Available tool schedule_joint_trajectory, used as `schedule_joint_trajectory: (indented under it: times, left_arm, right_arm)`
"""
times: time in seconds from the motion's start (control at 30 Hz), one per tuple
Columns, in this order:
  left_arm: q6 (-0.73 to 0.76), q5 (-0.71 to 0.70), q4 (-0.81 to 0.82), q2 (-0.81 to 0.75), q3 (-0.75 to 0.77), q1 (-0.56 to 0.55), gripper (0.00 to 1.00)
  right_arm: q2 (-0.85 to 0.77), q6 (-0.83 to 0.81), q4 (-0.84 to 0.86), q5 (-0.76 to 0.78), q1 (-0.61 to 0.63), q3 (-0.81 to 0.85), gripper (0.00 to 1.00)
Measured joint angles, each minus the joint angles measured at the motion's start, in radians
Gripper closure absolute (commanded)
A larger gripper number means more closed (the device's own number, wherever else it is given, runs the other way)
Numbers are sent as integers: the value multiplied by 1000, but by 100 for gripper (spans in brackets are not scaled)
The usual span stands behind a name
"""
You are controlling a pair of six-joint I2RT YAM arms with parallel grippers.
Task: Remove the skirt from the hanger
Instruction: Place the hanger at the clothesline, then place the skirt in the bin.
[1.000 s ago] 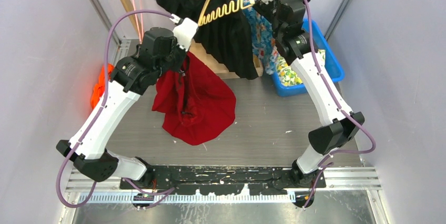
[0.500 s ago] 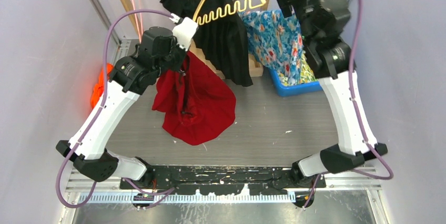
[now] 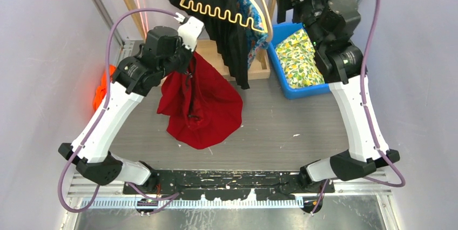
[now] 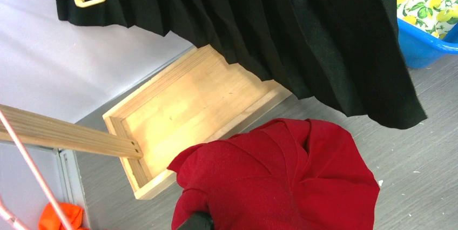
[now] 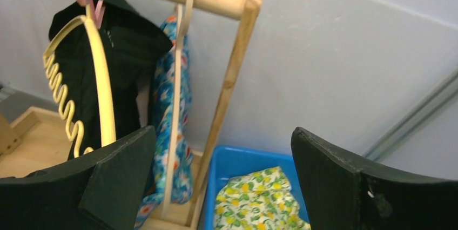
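The red skirt (image 3: 201, 106) hangs bunched from my left gripper (image 3: 187, 68), which is shut on its upper edge; its lower part rests on the grey table. In the left wrist view the red cloth (image 4: 281, 181) covers the jaws and only one dark fingertip (image 4: 195, 222) shows. The yellow hanger (image 3: 227, 17) with its wavy bar hangs bare on the rack, in front of a black pleated skirt (image 3: 233, 44). My right gripper (image 3: 289, 2) is open and holds nothing, raised to the right of the hanger (image 5: 103, 95). Its own view shows it (image 5: 221, 149) above the bin.
A blue floral garment (image 5: 172, 106) hangs on a wooden hanger beside the black skirt (image 5: 124, 46). The rack's wooden base tray (image 4: 189, 106) lies behind the red skirt. A blue bin (image 3: 293, 93) with lemon-print cloth (image 3: 298, 57) stands at right. Something orange (image 3: 102, 87) lies by the left wall.
My right gripper has drawn away to the right and upward from the yellow hanger. The hanger and the floral garment have swung back left to the rack. The left arm stays still.
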Motion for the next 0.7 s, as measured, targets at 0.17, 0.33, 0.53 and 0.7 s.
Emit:
schedule_joint_trajectory:
  times: [0.17,0.33,0.53,0.7]
  left_arm:
    - [-9,5,-44,45,88,-1,100]
    - [-12,16,-61,81,134,-10,100]
    - [-16,23,-88,173,261,-71,100]
    - [-29,29,-96,201,325,-128,100]
  right_arm:
    - [5,80,-37,-59,5,-64,0]
    - [-53,129,-127,-81,43,-121,0]
    - [-186,163,-225,-94,150,-144,0]
    - [-251,217,-307,-127,257,-169,7]
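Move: The red skirt, hanging from the left fingers, has its middle about 6 cm back, 28 cm left and 34 cm below the right hand. From the right hand, the yellow hanger is some 2 cm ahead, 18 left, 7 lower; the floral skirt is level ahead, 13 left, 15 lower. From the left hand, the blue box lies about 10 cm ahead, 40 right and 33 lower. Left hand carries the skirt rightward; open right hand swings some 12 cm back, left and down towards it. ##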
